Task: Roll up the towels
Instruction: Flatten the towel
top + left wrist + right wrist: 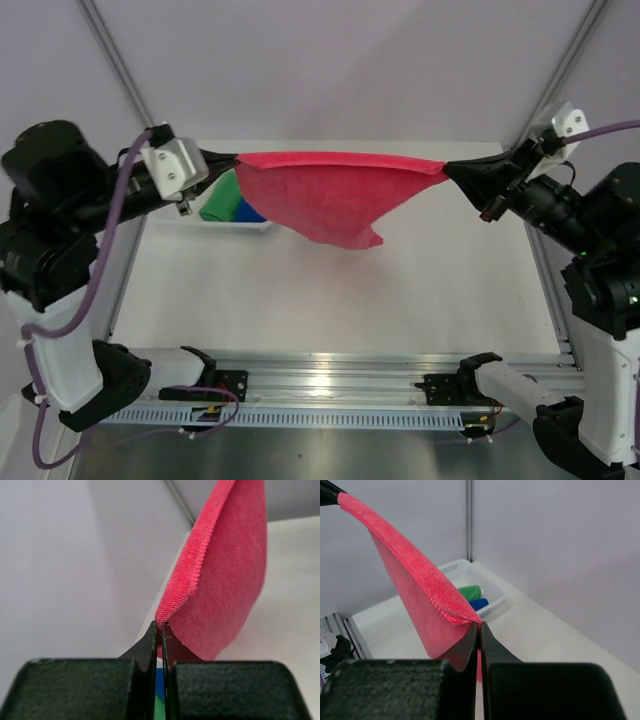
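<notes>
A pink-red towel [330, 195] hangs stretched in the air between both arms, its top edge taut and its body drooping to a point. My left gripper [232, 159] is shut on its left corner [165, 615]. My right gripper [450, 170] is shut on the right corner [467, 617]. A green towel [220, 200] and a blue towel [250, 212] lie rolled in the white mesh basket [190, 218] at the back left. In the right wrist view the green roll [470, 591] and the blue roll [479, 603] sit side by side in that basket [455, 570].
The white table [330, 300] lies below the hanging towel. An aluminium rail [330, 385] with both arm bases runs along the near edge. Grey walls and frame posts [115, 55] close in the back.
</notes>
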### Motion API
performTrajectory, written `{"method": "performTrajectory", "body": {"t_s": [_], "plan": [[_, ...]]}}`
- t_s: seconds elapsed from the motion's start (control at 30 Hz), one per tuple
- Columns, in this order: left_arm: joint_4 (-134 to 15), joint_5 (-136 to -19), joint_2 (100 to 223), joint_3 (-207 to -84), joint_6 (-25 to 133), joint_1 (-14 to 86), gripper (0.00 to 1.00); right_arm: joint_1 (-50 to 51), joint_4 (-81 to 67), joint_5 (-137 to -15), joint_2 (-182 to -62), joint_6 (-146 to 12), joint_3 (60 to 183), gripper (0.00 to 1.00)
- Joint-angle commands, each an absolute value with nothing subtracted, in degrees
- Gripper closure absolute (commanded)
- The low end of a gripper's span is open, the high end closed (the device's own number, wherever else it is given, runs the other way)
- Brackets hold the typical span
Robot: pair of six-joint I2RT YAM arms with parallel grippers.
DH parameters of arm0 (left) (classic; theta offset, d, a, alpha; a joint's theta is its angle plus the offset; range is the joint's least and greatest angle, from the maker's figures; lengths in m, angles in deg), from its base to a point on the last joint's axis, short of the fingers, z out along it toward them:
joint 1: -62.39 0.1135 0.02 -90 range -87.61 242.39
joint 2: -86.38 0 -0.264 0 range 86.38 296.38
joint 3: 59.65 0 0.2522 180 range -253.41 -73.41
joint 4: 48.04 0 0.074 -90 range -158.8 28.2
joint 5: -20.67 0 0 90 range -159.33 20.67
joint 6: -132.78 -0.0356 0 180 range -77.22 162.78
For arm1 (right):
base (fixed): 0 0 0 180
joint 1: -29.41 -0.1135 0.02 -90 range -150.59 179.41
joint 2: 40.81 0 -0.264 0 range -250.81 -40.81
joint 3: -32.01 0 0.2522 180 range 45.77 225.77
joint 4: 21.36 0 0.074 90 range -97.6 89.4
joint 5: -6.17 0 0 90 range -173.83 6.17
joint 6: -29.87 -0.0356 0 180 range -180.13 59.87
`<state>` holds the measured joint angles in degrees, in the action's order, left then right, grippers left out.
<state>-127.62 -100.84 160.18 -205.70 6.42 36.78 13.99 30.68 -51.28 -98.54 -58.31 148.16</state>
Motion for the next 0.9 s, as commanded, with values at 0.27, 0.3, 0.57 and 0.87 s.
{"method": "performTrajectory", "body": {"t_s": [0.27, 0.3, 0.57, 0.87], "plan": [[-129.8, -103.5, 162.7, -217.7, 14.2, 36.5, 0.99, 14.1, 35.5, -47.9, -101.6, -57.3, 167.0, 1.0], [-129.8, -104.1, 162.9, -217.7, 14.4, 36.5, 0.99, 14.1, 35.2, -46.8, -102.2, -57.8, 168.5, 1.0], [-130.3, -104.2, 162.8, -220.3, 14.7, 36.4, 0.99, 14.2, 36.1, -45.8, -103.4, -59.0, 171.0, 1.0], [-128.8, -107.3, 155.9, -208.9, 15.7, 36.3, 0.99, 14.2, 39.9, -46.6, -98.7, -59.0, 164.2, 1.0]]}}
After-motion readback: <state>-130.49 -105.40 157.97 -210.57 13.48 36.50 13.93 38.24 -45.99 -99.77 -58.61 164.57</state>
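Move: I hold the red towel by its two upper corners, stretched in the air; its middle hangs about 14 cm to the right of my left hand and 14 cm to the left of my right hand, level in reach and some 12 cm below both. From my left hand the white basket lies about 28 cm ahead, 13 cm left and 49 cm below. Inside, the green roll is some 26 cm ahead and 11 cm left, the blue roll 24 cm ahead and 5 cm left, equally low. Finishing the upward fling, both my hands carry the towel's pinched top edge up and back towards me, about 5 cm each way with my left, some 8 cm up and 7 cm back with my right, whose fingers tip upward slightly. They then ease a little forward before sinking and drawing back again, both grips staying shut. ##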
